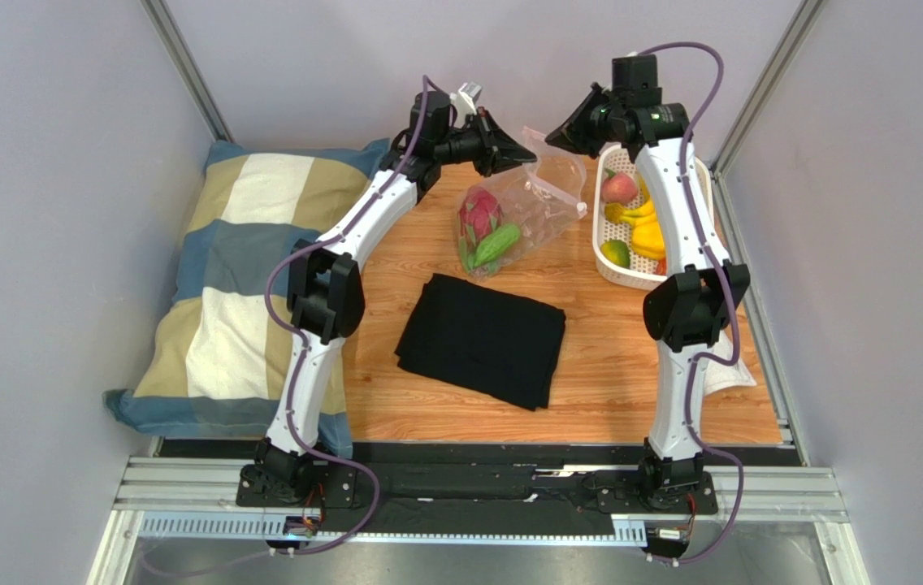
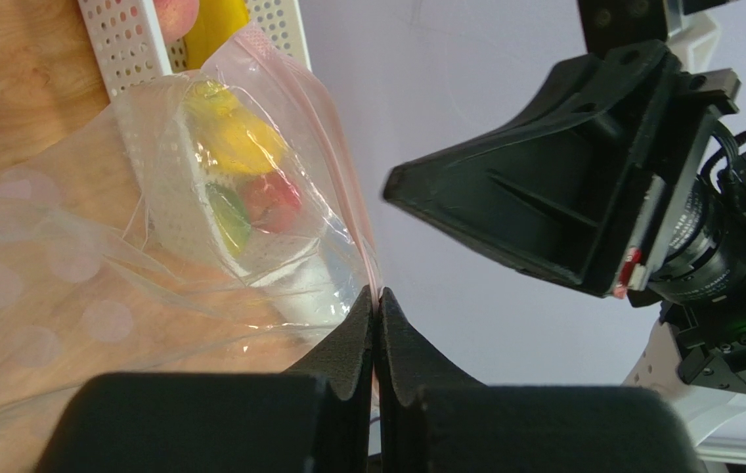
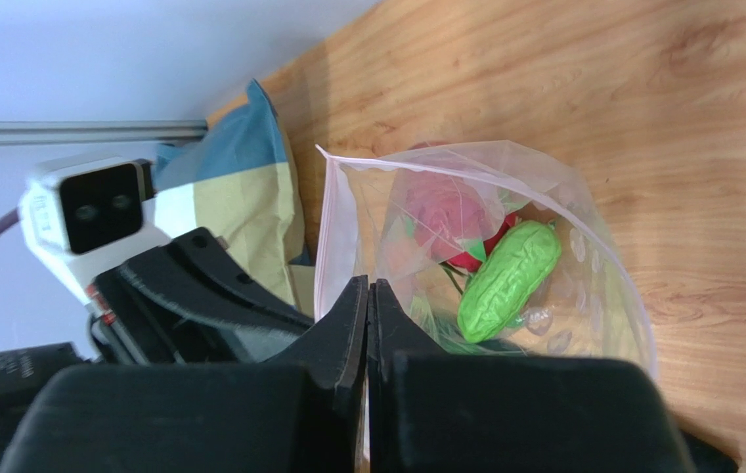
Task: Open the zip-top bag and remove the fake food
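Note:
The clear zip-top bag [image 1: 542,201] hangs lifted above the wooden table between both grippers. My left gripper [image 1: 531,156] [image 2: 378,296] is shut on its pinkish zip strip [image 2: 342,168]. Facing it from the right, my right gripper [image 1: 552,137] [image 3: 368,288] is shut with nothing between its tips. Inside the bag [image 3: 584,197] lie fake food pieces: a pink-red spiky fruit [image 1: 479,216] [image 3: 446,212] and a green piece [image 1: 497,244] [image 3: 507,281]. The right gripper's fingers [image 2: 564,187] show large in the left wrist view.
A white perforated basket [image 1: 598,226] [image 2: 125,34] holding bananas [image 1: 640,226] and other fruit stands just right of the bag, under the right arm. A folded black cloth [image 1: 482,338] lies mid-table. A checked pillow [image 1: 235,280] fills the left side. Grey walls close in behind.

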Available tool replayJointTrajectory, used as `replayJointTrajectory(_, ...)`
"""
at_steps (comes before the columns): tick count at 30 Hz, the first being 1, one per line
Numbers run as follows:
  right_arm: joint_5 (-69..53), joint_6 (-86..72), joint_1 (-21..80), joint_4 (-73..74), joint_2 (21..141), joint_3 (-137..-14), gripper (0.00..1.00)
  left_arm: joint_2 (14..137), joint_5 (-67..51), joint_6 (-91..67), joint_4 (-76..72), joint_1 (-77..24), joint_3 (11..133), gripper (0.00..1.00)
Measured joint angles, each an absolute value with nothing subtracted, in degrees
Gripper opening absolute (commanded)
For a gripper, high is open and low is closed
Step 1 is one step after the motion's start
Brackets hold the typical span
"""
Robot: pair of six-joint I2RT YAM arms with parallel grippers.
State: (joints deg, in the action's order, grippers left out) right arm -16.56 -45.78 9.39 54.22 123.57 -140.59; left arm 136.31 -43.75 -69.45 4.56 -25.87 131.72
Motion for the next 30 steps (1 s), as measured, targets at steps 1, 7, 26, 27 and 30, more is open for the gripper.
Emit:
replayJointTrajectory(1,-16.4,-46.0,9.8,54.4,124.0,-140.3,0.0,136.1,-43.8,-68.9,5.0,-26.0,131.5,0.0)
replayJointTrajectory(7,-15.9,-47.2,11.8,57.8,126.8,-139.6,0.0,135.6,-43.9,-67.8,6.0,-26.6,131.4,0.0)
replayJointTrajectory(26,-16.3,-49.5,15.3,56.5,126.1,-120.9,0.22,135.5,-43.0,-71.0,4.7,-27.0,131.7,0.0)
replayJointTrajectory(27,-16.9,-49.6,15.4,55.6,125.5,-117.7,0.26,135.6,-43.0,-71.3,4.7,-27.0,131.9,0.0)
replayJointTrajectory(30,-18.2,-50.2,15.7,54.8,125.3,-112.2,0.42,135.9,-43.0,-72.1,4.5,-27.1,132.9,0.0)
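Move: The green cucumber lies in the bag about 25 cm below the right hand, some 9 cm to its left and 6 cm back; the dragon fruit is about 12 cm left, 1 cm back and almost as far down. The bag's open mouth is centred about 8 cm below the right hand and 4 cm back. From the left hand, shut on the bag's rim, the cucumber is roughly 7 cm left, 3 cm back and 24 cm below. The left hand keeps its pinch on the bag's rim, almost still, while the right fingers enter the open mouth and come up against the plastic inside. The right hand sinks nearly 20 cm, also going about 8 cm back and some 5 cm left towards the cucumber, tipping down about 30 degrees; its shut fingers open to about a third late on. ##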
